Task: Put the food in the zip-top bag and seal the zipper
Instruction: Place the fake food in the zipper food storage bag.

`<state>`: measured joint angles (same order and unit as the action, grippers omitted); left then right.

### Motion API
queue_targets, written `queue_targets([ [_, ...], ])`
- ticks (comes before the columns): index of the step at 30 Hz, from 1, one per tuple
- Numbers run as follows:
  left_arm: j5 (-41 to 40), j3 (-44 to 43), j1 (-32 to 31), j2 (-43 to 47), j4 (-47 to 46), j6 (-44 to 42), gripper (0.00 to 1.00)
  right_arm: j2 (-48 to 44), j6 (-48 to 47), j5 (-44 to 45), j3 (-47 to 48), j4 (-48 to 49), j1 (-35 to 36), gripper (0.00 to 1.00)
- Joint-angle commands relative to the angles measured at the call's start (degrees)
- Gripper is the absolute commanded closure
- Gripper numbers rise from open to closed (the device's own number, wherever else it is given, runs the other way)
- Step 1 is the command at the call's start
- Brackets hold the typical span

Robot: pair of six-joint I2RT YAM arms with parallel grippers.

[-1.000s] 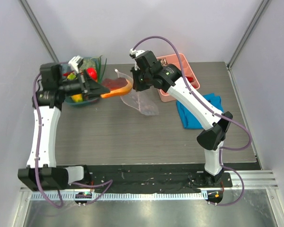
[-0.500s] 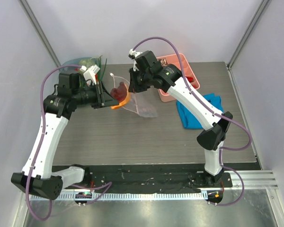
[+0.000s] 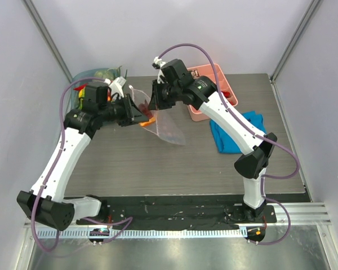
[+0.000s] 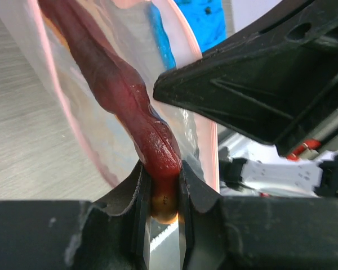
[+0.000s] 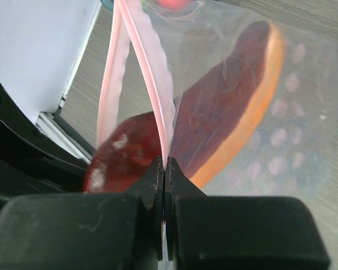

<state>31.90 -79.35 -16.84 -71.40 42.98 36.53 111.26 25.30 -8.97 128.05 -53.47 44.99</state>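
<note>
The zip-top bag [image 3: 168, 128] hangs from my right gripper [image 3: 156, 102], its lower part hanging free above the table. That gripper [image 5: 164, 166] is shut on the pink zipper [image 5: 151, 84] strip at the mouth. My left gripper [image 3: 136, 116] is shut on a piece of food [image 3: 149, 117], a dark red slice with an orange rim. The left wrist view has the jaws [image 4: 160, 175] clamping its near end while the slice [image 4: 121, 84] reaches into the open mouth. Through the dotted bag wall [image 5: 296, 152] the slice [image 5: 236, 107] shows inside. More food [image 3: 104, 73] lies in a bowl at far left.
A teal bowl [image 3: 85, 75] stands at the back left behind the left arm. A pink tray [image 3: 225, 90] sits at the back right, partly under the right arm. A blue cloth [image 3: 236, 136] lies to its front.
The left arm has swung right from the bowl, carrying the slice, and its far end has gone into the bag's mouth. The right gripper kept hold of the zipper strip.
</note>
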Motion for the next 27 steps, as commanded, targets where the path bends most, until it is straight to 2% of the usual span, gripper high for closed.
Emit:
queue_targets([
  [1, -11.23, -0.10, -4.95, 1.52, -5.71, -0.23, 1.00, -1.23, 2.91, -2.54, 2.55, 3.46, 0.01, 0.99],
  [3, -17.27, -0.01, -7.84, 2.05, -6.24, -2.24, 1.00, -1.05, 4.14, -3.41, 3.08, 3.46, -0.25, 0.99],
  [7, -31.16, -0.98, -13.55, 1.44, -5.37, -3.49, 0.94, -1.40, 6.33, -4.56, 2.47, 4.16, -0.61, 0.99],
  [9, -31.55, -1.42, -14.70, 0.65, -4.57, -3.49, 0.92, -1.40, 7.83, -5.09, 2.38, 4.52, -0.96, 0.99],
  [15, -40.68, -1.51, -20.15, -1.20, -4.57, -4.01, 0.83, -0.43, 11.26, -8.16, 2.91, 6.10, -2.45, 0.99],
  [18, -42.27, -2.56, -21.57, -2.69, -4.57, -4.80, 0.62, -0.34, 13.02, -10.36, 2.21, 6.80, -3.07, 0.99],
  [19, -42.01, -2.91, -21.57, -2.87, -4.14, -4.81, 0.45, -0.34, 13.89, -10.89, 1.77, 7.33, -3.59, 0.99],
  [22, -38.77, -4.93, -21.66, -2.26, -3.35, -8.66, 0.17, -0.43, 14.60, -13.35, 0.80, 7.86, -5.00, 0.99],
  [23, -38.32, -5.46, -21.57, -1.56, -3.26, -9.28, 0.12, -0.61, 14.86, -14.31, 0.45, 8.21, -6.22, 0.99],
  [24, -33.62, -6.25, -20.61, -0.07, -3.43, -11.55, 0.10, -0.87, 14.87, -14.93, -0.07, 8.30, -6.84, 0.99],
  [27, -28.75, -8.27, -19.72, 2.13, -3.78, -14.72, 0.06, -2.01, 14.43, -17.65, -2.45, 9.17, -9.04, 0.99],
])
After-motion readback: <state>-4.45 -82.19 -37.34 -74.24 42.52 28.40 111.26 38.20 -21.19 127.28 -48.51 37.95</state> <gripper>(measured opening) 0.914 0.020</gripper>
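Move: The hot dog, still gripped at its near end by the left hand, already reaches into the bag; its middle lies about 3 cm ahead, 3 cm right and 6 cm below that hand. The bag's middle is some 7 cm to the left hand's right, 2 cm ahead and 10 cm down, or 2 cm back, 3 cm right and 10 cm below the right hand. The food basket stands roughly 23 cm ahead, 23 cm left and 25 cm below the left hand. The hot dog is carried down about 4 cm and some 2.5 cm right, deeper into the bag mouth, while the left hand rolls about 25 degrees, its left side rising; the fingers then spread wide and let go of it, with a slight rise at the end. The right hand keeps its pinch on the zipper edge, raising it some 2.5 cm, then easing forward as it tilts about 15 degrees. ##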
